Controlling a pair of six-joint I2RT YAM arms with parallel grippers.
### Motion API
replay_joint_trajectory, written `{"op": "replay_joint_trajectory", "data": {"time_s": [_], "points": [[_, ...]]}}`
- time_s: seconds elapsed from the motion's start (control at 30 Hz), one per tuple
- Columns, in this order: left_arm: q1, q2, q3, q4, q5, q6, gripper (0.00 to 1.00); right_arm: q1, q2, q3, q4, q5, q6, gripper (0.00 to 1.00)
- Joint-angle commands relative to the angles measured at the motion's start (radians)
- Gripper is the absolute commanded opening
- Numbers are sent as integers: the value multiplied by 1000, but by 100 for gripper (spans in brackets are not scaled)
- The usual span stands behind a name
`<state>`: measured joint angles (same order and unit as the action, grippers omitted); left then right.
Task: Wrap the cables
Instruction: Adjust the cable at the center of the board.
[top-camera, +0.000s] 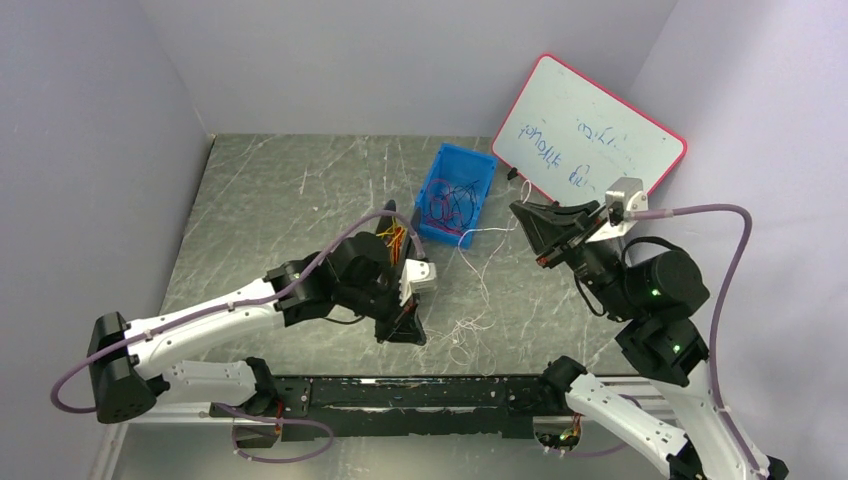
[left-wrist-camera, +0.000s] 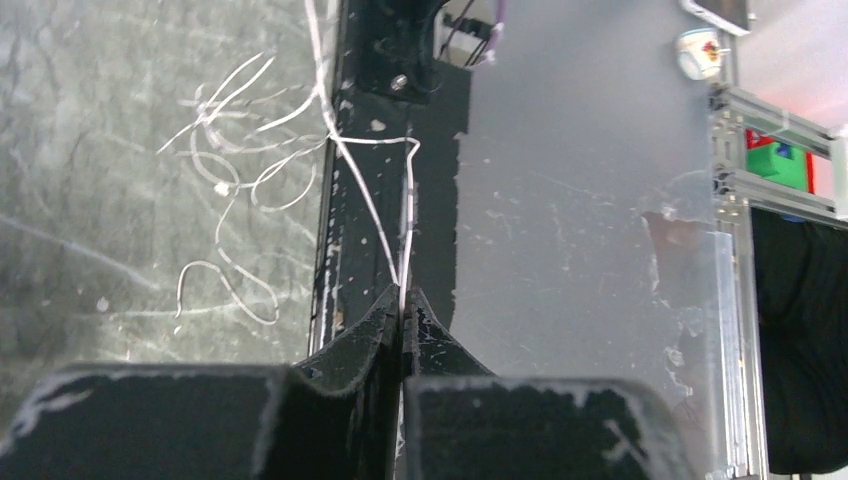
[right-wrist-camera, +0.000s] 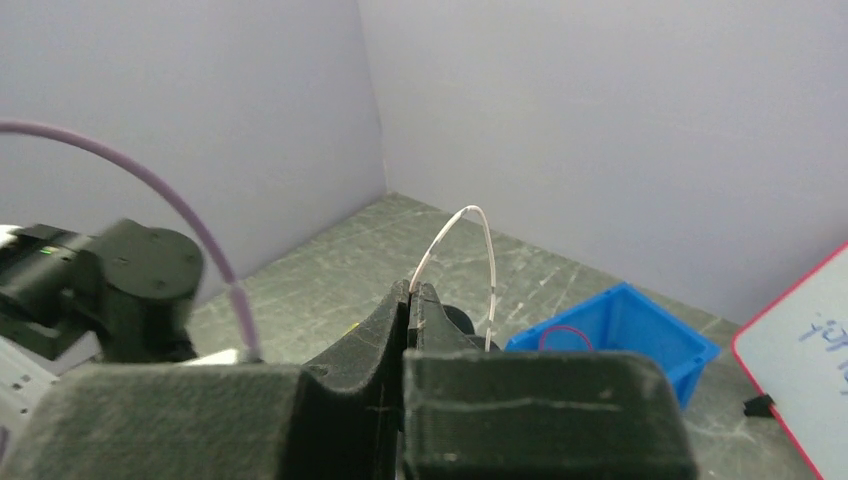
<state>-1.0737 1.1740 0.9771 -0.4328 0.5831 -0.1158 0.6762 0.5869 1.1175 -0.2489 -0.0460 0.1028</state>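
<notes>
A thin white cable (top-camera: 481, 288) runs from my right gripper (top-camera: 517, 209) down the table to a loose tangle (top-camera: 463, 330) by my left gripper (top-camera: 414, 336). In the left wrist view, my left gripper (left-wrist-camera: 405, 298) is shut on this white cable (left-wrist-camera: 407, 230) above the black rail, with white loops (left-wrist-camera: 232, 172) lying on the table to its left. My right gripper (right-wrist-camera: 412, 291) is shut on the cable's other end, which arcs up (right-wrist-camera: 472, 213) and drops behind the fingers. More red and black cables (top-camera: 450, 205) lie in the blue bin (top-camera: 482, 163). Orange and red cables (top-camera: 392, 239) show behind the left wrist.
A red-framed whiteboard (top-camera: 588, 130) leans at the back right, just beyond the right gripper. The black rail (top-camera: 420, 392) runs along the near edge. Grey walls close in the left, back and right sides. Purple hoses (top-camera: 735, 260) loop off both arms.
</notes>
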Motion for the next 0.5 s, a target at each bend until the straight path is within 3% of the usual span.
{"op": "replay_joint_trajectory", "data": {"time_s": [0.0, 0.23, 0.47], "points": [[-8, -69, 11, 75, 137, 18, 7, 3, 4, -42, 19, 86, -37, 0], [-8, -138, 7, 133, 159, 9, 7, 3, 9, -125, 21, 172, -14, 0], [-8, -212, 4, 267, 6, -35, 7, 2, -4, -294, 27, 252, 85, 0]]}}
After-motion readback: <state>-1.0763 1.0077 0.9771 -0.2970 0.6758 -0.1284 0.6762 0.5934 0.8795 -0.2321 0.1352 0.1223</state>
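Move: Both hands already hold the white cable. Its loose heap lies about 7 cm ahead of the left hand, 10 cm to its right and 20 below. From the right hand the heap is some 3 cm back, 4 left and 45 below; the reel stands about 13 cm ahead, 19 left and 37 below, the blue box roughly 27 ahead, 5 left and 42 below. Right hand sinks about 10 cm while easing forward; left rises some 8 cm, fingertips tilting up, both gripping cable. ##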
